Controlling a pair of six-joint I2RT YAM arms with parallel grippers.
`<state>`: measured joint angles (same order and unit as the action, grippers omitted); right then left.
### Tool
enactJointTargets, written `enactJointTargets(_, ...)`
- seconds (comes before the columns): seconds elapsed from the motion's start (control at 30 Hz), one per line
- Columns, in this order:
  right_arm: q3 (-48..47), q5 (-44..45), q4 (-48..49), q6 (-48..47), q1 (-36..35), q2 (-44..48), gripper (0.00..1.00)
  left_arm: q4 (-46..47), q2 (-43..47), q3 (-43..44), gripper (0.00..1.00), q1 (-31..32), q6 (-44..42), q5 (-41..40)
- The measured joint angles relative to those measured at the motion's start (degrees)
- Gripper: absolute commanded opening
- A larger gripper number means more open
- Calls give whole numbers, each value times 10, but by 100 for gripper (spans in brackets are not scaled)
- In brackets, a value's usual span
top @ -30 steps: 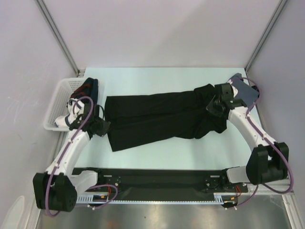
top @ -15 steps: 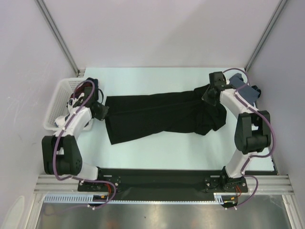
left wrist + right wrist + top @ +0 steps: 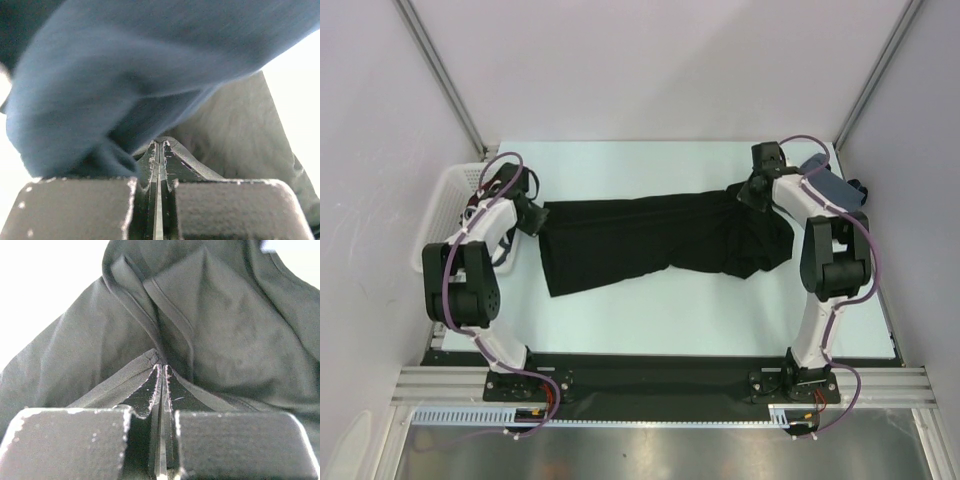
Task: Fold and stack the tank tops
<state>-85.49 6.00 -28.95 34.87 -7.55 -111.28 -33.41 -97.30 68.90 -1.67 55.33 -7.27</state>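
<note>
The black tank top (image 3: 640, 240) lies stretched sideways across the table, bunched at its right end. My left gripper (image 3: 534, 220) is shut on its left edge; in the left wrist view the jaws (image 3: 160, 145) pinch a dark hem of the top (image 3: 240, 130). My right gripper (image 3: 750, 192) is shut on the bunched right end; in the right wrist view the jaws (image 3: 161, 365) pinch a trimmed edge of the top (image 3: 225, 330). The slate blue-grey tank top (image 3: 828, 183) lies at the back right corner, partly under the right arm.
A white basket (image 3: 445, 200) stands at the table's left edge, beside the left arm. A blue cloth (image 3: 125, 75) hangs close over the left wrist camera. Metal posts and pale walls enclose the table at the back and sides.
Both grippers have moved towards the back of the table, staying shut on the ends of the black top. The top has shifted back with them, and both arms have reached farther out.
</note>
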Motion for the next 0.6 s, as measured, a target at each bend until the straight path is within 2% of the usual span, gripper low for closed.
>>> enactJointTargets(0.07,-19,-1,1,0,-1,-17,6,-2,-20,20,0,-3,-4,-3)
enactJointTargets(0.1,-31,-1,1,0,-1,-28,12,-3,-31,31,0,-4,-6,-5)
enactJointTargets(0.17,-51,1,1,0,-4,-46,37,-3,-50,49,12,-5,-14,-12)
enactJointTargets(0.2,-57,4,3,-3,-7,-53,53,-3,-60,56,20,-5,-21,-15)
enactJointTargets(0.23,-59,7,4,-3,-9,-56,59,0,-65,61,34,-5,-29,-16)
enactJointTargets(0.4,-34,23,17,-11,-16,-42,64,18,-68,72,49,-2,-69,-8)
enactJointTargets(0.43,-12,24,26,-12,-16,-28,66,23,-68,72,55,-1,-79,-4)
enactJointTargets(0.47,13,24,28,-12,-16,-10,67,24,-68,72,56,0,-84,-3)
enactJointTargets(0.5,39,23,38,-13,-17,7,74,30,-66,69,59,3,-92,0)
enactJointTargets(0.53,72,24,43,-12,-18,33,76,34,-62,65,64,7,-103,-1)
enactJointTargets(0.6,133,23,43,-14,-19,90,76,43,-49,51,68,17,-121,-1)
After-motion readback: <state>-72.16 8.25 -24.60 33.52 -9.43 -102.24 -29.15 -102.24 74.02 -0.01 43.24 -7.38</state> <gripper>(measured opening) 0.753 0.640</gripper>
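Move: Both hands pinch the black tank top's turned-over edge, low over the cloth. The far edge where it goes lies about 5 cm ahead of and 3 cm below the left hand, and 4 cm ahead of and 3 cm below the right. The white basket is roughly 17 cm left of the left hand and 1 cm ahead; the folded blue top is some 20 cm right of the right hand and 3 cm ahead, with a bunched part of the black top 5 cm right and 8 cm back. Both hands carry the pinched edge the last bit forward towards the tank top's far edge, sinking about 1 cm, the left some 4 cm and the right about 2.5 cm, and open their fingers to let go of it as that push runs out. The left hand then all but stops there, drifting slightly to its right and turning roughly 10 degrees clockwise with fingers well open, while the right, opened wider, reverses and draws back low over the cloth by about 7 cm, away from the far edge. ##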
